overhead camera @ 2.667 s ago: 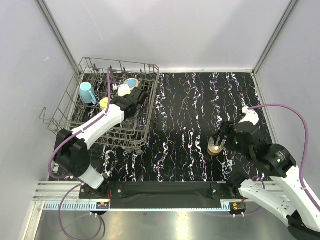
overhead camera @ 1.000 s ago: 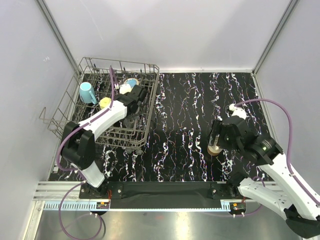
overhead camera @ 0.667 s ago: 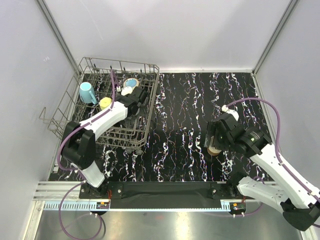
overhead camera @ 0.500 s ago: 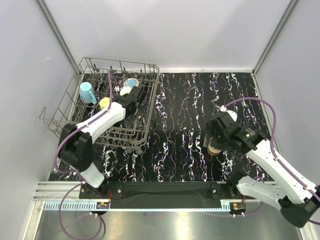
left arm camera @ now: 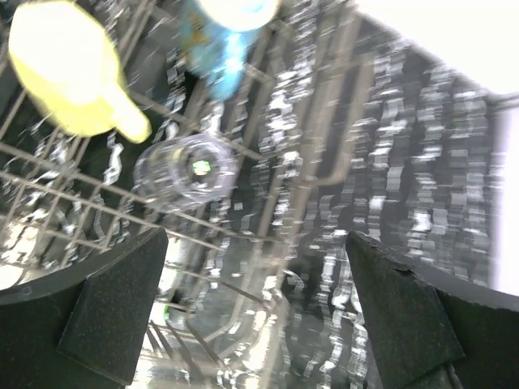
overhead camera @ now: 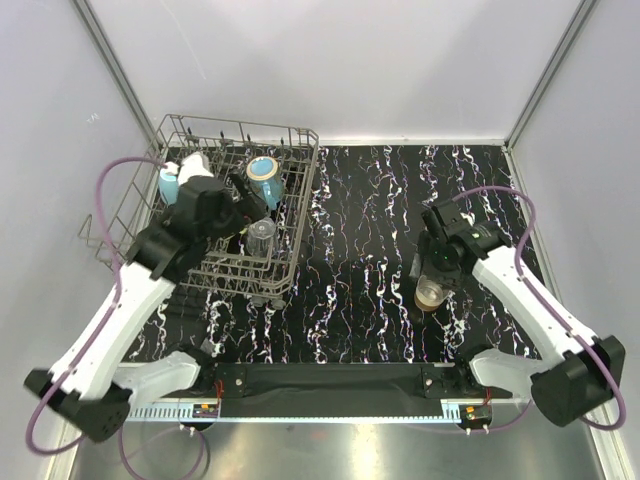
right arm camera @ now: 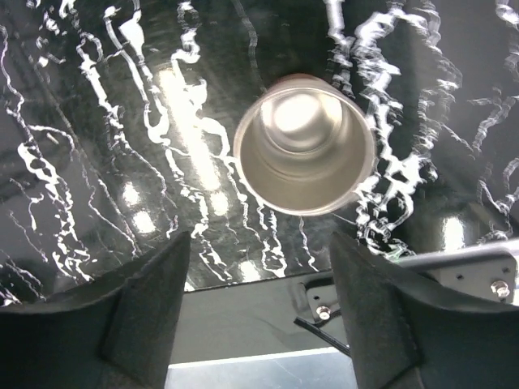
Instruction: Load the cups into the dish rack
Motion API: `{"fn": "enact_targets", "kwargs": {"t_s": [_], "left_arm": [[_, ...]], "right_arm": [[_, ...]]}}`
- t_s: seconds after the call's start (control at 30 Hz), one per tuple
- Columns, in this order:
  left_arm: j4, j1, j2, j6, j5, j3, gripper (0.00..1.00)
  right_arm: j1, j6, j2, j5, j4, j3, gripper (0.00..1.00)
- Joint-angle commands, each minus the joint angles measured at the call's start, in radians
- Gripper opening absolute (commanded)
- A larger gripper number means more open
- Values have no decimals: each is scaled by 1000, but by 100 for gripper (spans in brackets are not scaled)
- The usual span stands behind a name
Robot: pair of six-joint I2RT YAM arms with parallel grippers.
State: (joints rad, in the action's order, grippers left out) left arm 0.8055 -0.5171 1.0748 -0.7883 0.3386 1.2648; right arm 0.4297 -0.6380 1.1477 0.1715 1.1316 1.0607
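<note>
The dish rack [overhead camera: 300, 200] stands at the back left. A clear glass tumbler [overhead camera: 261, 236] sits inside it near its right wall, with a light-blue mug [overhead camera: 264, 175] behind it and a teal mug [overhead camera: 168, 186] half hidden by my left arm. My left gripper [overhead camera: 243, 208] hovers open over the rack, holding nothing. Its wrist view looks down on the tumbler [left arm camera: 186, 170], the blue mug [left arm camera: 219, 40] and the rack wires [left arm camera: 243, 235]. The shiny metal cup [overhead camera: 430, 293] stands upright on the table. My right gripper [overhead camera: 433, 262] hangs open above it; the cup [right arm camera: 304, 154] lies beyond the fingertips [right arm camera: 146, 308].
A yellow piece [left arm camera: 69, 69] lies in the rack left of the tumbler. The black marbled tabletop [overhead camera: 370, 220] stretches between rack and metal cup. Grey walls close in on three sides, and a metal rail [overhead camera: 330, 380] runs along the near edge.
My left gripper opened, let go of the glass tumbler in the rack and rose away to the left. My right arm swung over the metal cup, its jaws narrowing a little.
</note>
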Motion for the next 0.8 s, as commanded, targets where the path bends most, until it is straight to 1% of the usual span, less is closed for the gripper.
{"fn": "enact_targets", "kwargs": {"t_s": [0.0, 0.03, 0.13, 0.33, 0.5, 0.6, 0.63, 0.67, 0.77], "left_arm": [[-64, -1, -84, 35, -93, -19, 99], [-68, -1, -94, 38, -101, -15, 99], [-52, -1, -124, 37, -116, 24, 99], [3, -1, -162, 46, -119, 117, 99], [-2, -1, -190, 46, -147, 156, 99], [-12, -1, -200, 26, -156, 163, 99], [-22, -1, -202, 17, -161, 165, 99], [-26, -1, -205, 14, -167, 166, 99], [-34, -1, -204, -5, -191, 177, 99]], "right_arm": [[-3, 47, 44, -73, -102, 7, 65], [-3, 49, 67, -73, -113, 2, 62], [-3, 25, 110, -69, -121, -17, 57], [-3, -20, 142, -32, -156, -96, 57], [-3, -20, 167, -30, -202, -136, 56], [-2, -17, 176, -4, -217, -145, 44], [-3, -17, 178, 8, -217, -145, 42], [-3, -15, 179, 28, -219, -145, 37], [-2, -6, 187, 46, -231, -153, 33]]}}
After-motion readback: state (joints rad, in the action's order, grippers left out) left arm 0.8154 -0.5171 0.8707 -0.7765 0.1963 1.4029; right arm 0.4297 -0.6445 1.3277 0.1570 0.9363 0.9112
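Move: The last cup, a metal one standing alone upright on the counter, has its middle about 3 cm ahead of the right hand, 2 cm to its right and some 10 cm below. From the empty left hand over the rack that cup lies roughly 39 cm to the right, 5 cm nearer the base and 21 cm down. The clear glass already in the rack is about 6 cm ahead of the left hand, level sideways and 18 cm below it. Down about 7 cm onto the metal cup goes the right hand, swaying a little forward and left and then back, its fingertips tipping slightly steeper. The fingers narrow from wide to about a third open astride the near-left rim, one inside and one outside. Meanwhile the left hand rises 11 cm and backs off 5 cm from the rack, wide open, tips lifting. ##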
